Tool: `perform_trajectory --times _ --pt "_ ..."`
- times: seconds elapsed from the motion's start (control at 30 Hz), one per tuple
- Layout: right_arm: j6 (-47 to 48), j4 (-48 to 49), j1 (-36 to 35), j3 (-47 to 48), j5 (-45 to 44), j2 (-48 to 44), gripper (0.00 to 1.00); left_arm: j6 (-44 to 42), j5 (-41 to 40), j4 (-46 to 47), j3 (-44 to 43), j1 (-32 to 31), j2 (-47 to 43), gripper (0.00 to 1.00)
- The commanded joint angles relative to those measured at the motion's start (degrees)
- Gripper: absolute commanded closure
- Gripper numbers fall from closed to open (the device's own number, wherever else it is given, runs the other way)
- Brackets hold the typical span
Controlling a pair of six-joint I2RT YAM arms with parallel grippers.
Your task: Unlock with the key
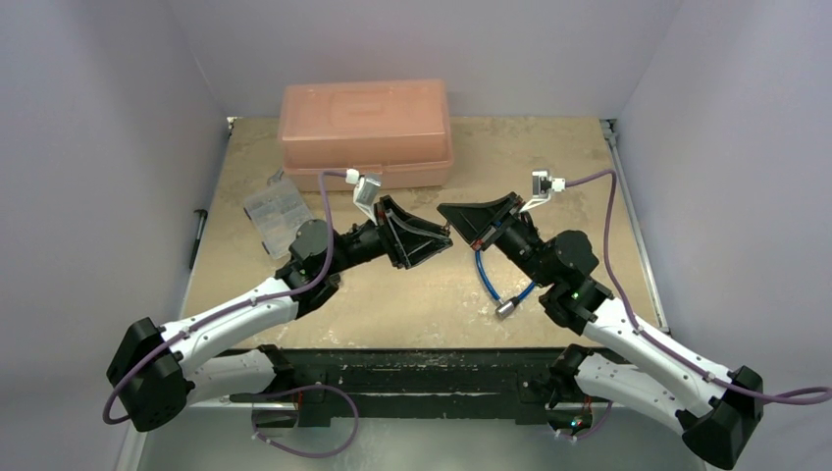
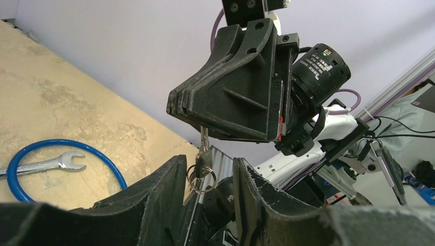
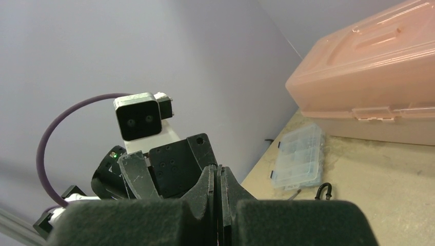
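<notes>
My right gripper [image 1: 449, 212] is raised over the table's middle and shut on a small bunch of bare silver keys [image 2: 201, 171], which hangs on rings below its fingers [image 2: 225, 97]. My left gripper [image 1: 442, 241] faces it, open, with one fingertip [image 2: 172, 174] on each side of the hanging bunch, not touching it. In the right wrist view the jaws [image 3: 218, 171] are pressed together. A black shackle [image 3: 324, 190], seemingly the padlock's, lies on the table by the clear organiser, its body hidden. The black-headed key is not in view.
A salmon plastic toolbox [image 1: 365, 132] stands at the back. A clear compartment organiser [image 1: 278, 211] lies left of it. A blue cable loop [image 1: 488, 278] and a silver wrench [image 1: 508, 307] lie under the right arm. Walls enclose the table.
</notes>
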State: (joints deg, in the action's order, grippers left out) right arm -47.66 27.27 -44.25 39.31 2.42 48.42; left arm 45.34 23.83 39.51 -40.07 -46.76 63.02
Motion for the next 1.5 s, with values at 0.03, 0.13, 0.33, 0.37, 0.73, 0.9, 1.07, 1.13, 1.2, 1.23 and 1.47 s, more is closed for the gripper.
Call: perform_trajectory --times 0.03,0.13,0.33,0.37,0.73,0.9,1.07,1.13,1.2,1.23,1.47 --pt "1.23 0.70 -0.12 2.39 -1.83 -0.17 1.00 -0.85 1.19 0.43 -2.95 -0.69 0.68 0.60" --pt "1.47 0.20 -0.14 2.52 -2.07 -0.09 1.00 -0.91 1.22 -0.23 -3.01 -0.70 0.62 0.61" --pt "1.60 0.05 -0.13 2.36 -2.09 0.18 1.00 -1.08 0.87 -0.88 -3.08 -0.96 0.37 0.70" --pt "1.60 0.06 -0.14 2.25 -2.02 0.11 1.00 -1.21 0.62 -1.15 -3.18 -0.99 0.20 0.72" --pt "1.97 2.03 -0.09 -0.75 -1.39 -2.28 1.00 -1.72 -0.62 -4.19 -4.14 -0.96 -0.34 0.86" --pt "1.55 4.17 -0.14 -2.70 -0.84 -3.13 1.00 -0.74 -0.81 -4.17 -4.22 -0.97 -0.36 0.82" --pt "0.85 5.49 -0.14 -3.99 -0.90 -3.74 1.00 0.33 -1.08 -3.79 -4.06 -1.03 -0.46 0.76" --pt "0.50 6.01 -0.12 -4.42 -1.00 -4.03 1.00 1.05 -1.88 -3.19 -3.55 -1.01 -0.76 0.78" --pt "0.10 6.80 -0.14 -5.27 -1.08 -4.42 1.00 2.09 -2.29 -1.26 -2.70 -0.96 -0.88 0.84" --pt "-0.08 7.09 -0.09 -5.63 -1.13 -4.68 1.00 2.52 -2.38 -0.79 -2.37 -0.96 -0.88 0.87" --pt "-1.60 8.09 -0.14 -7.34 -1.83 -6.18 1.00 4.06 -2.39 0.66 -1.74 -0.96 -0.44 1.00"
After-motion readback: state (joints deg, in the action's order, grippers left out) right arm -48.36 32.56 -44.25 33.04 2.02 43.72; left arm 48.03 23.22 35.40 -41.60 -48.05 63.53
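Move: The keys hang on their ring from the right gripper's fingertips, with the ring just outside the left gripper's open fingertips, about 1 cm right of the left hand and 1 cm below. From the right hand, the keys are some 5 cm below and 2 cm back. From the left hand, the blue cable lock lies on the table about 13 cm right, 5 cm ahead and 32 cm down, and the wrench about 11 cm right and 10 cm ahead. Ease the left gripper down about 1 cm and slightly right until its fingertips straddle the hanging keys. Close it to nip them, slacken a touch, then shut it fully on them as the hand rises a little. Keep the right gripper shut on the upper key and, in the second half, draw it back and right about 2 cm. ##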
